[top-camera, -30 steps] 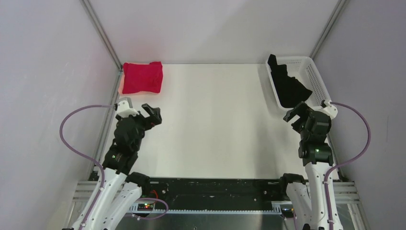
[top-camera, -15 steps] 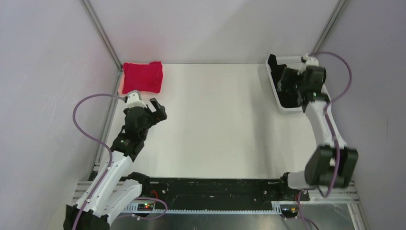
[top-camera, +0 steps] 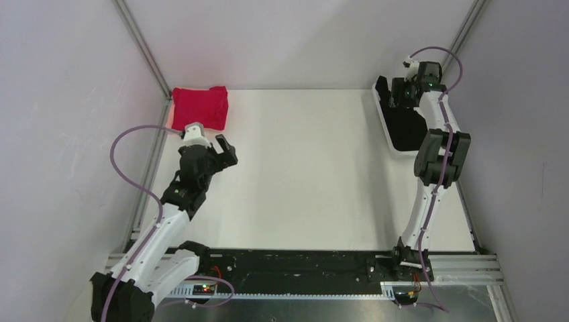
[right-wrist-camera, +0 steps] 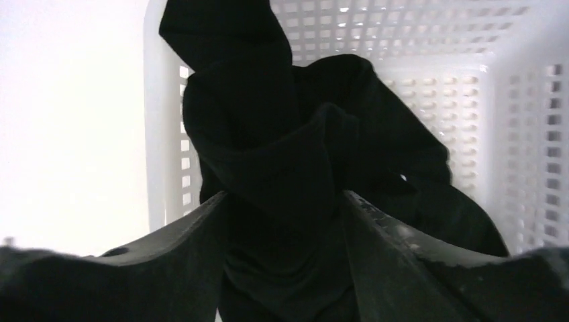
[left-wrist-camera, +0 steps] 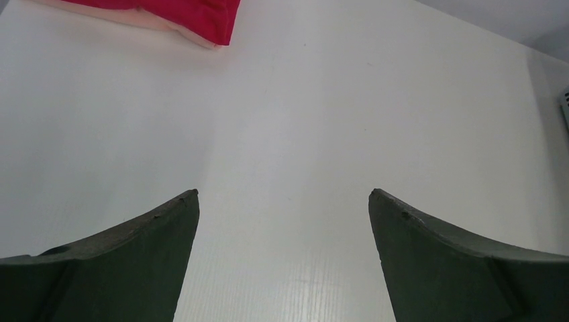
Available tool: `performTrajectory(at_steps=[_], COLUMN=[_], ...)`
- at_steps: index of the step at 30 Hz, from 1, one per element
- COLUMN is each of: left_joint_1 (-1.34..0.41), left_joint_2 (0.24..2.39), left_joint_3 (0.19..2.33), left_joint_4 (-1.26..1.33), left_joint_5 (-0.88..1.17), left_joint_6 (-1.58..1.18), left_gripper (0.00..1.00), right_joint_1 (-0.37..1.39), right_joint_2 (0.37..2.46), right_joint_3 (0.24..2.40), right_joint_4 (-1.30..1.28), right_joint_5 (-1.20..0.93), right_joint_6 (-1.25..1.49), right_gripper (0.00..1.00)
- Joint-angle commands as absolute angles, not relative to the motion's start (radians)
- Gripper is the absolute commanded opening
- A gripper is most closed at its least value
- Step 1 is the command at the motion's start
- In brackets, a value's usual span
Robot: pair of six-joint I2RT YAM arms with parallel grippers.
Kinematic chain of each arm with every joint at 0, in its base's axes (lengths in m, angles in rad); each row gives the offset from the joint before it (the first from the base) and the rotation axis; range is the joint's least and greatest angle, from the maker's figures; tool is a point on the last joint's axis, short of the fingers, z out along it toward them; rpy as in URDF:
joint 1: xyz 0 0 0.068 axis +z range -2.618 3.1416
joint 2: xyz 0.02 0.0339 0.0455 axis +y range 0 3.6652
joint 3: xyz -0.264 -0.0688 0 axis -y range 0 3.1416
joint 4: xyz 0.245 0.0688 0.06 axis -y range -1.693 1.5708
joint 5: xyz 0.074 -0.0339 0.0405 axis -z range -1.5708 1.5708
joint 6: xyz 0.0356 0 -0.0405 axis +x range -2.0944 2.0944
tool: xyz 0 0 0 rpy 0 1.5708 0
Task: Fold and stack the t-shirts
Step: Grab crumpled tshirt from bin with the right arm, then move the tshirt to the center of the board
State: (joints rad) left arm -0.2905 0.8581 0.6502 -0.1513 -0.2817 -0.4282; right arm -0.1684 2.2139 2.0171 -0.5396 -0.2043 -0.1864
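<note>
A folded crimson-red t-shirt (top-camera: 198, 107) lies at the table's far left corner; its edge also shows in the left wrist view as the red t-shirt (left-wrist-camera: 181, 10). The black t-shirt (top-camera: 404, 126) lies crumpled in the white mesh basket (top-camera: 382, 119) at the far right. My right gripper (top-camera: 401, 94) reaches down into the basket. In the right wrist view its jaws (right-wrist-camera: 284, 196) stand part open on either side of a raised bunch of the black t-shirt (right-wrist-camera: 282, 134). My left gripper (top-camera: 220, 151) hovers wide open over bare table (left-wrist-camera: 283, 194), a little in front of the red shirt.
The basket's mesh walls (right-wrist-camera: 416, 40) close in on the black shirt at the back and right. Grey enclosure walls with metal corner posts (top-camera: 144, 50) stand round the white table (top-camera: 302, 168).
My right arm has swung up from the near right and reached into the basket, and its jaws have narrowed round the black cloth. My left gripper moved slightly forward, still open.
</note>
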Motion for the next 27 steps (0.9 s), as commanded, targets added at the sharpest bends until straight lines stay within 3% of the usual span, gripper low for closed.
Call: performTrajectory(at_steps=[1,3,4,6,11,18,23,27], left_joint_1=[-0.293,-0.292,-0.293,-0.293,-0.293,-0.293,-0.292,-0.293], left_joint_2=[0.889,0.884,0.878,0.854,0.756,0.624,0.563,0.536], left_joint_3=[0.668,0.665,0.659,0.648,0.6,0.528,0.504,0.495], left_joint_4=[-0.106,-0.107,-0.108,-0.113,-0.118,-0.125,-0.136,-0.149], left_joint_5=[-0.271,-0.265,-0.268,-0.27,-0.253,-0.223,-0.224,-0.22], left_joint_6=[-0.407,-0.406,-0.408,-0.413,-0.438,-0.485,-0.503,-0.526], left_gripper=[1.0,1.0,1.0,1.0,1.0,1.0,1.0,1.0], right_joint_1=[-0.177,-0.183,-0.186,-0.192,-0.193,-0.117,0.059,0.209], right_joint_2=[2.271,2.267,2.251,2.207,1.992,1.707,1.636,1.59], right_joint_3=[2.126,2.129,2.134,2.152,2.164,2.211,2.328,2.296], right_joint_4=[-0.566,-0.537,-0.526,-0.52,-0.431,-0.232,-0.244,-0.216], right_joint_5=[-0.313,-0.392,-0.449,-0.468,-0.417,-0.636,-0.707,-0.714], right_joint_6=[-0.114,-0.088,-0.078,-0.057,0.027,0.216,0.24,0.249], right_gripper=[0.54,0.28,0.07,0.0,0.0,0.0,0.0,0.0])
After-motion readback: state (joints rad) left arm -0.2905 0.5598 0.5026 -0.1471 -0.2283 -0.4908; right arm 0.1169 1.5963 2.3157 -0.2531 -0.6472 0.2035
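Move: The black t-shirt lies crumpled under the right fingers, its middle some 4 cm back, 1 cm to the right and 4 cm below. The white bin around it has its middle about 7 cm back, 5 cm to the right and 5 cm lower; its left rim runs roughly 5 cm to the left and 5 cm back. From the left hand, the shirt is some 20 cm farther ahead, 50 cm to the right and 11 cm lower. The black t-shirt gets pinched as the already closing right fingers sink about 2 cm into the bin and shut; the right hand then whips it up and out, about 50 cm, while swinging back and to the left by some 22 cm each. The fingers tip from downward to slightly above level and turn counter-clockwise. The left hand, open and empty, eases back about 4 cm, tilting up. ##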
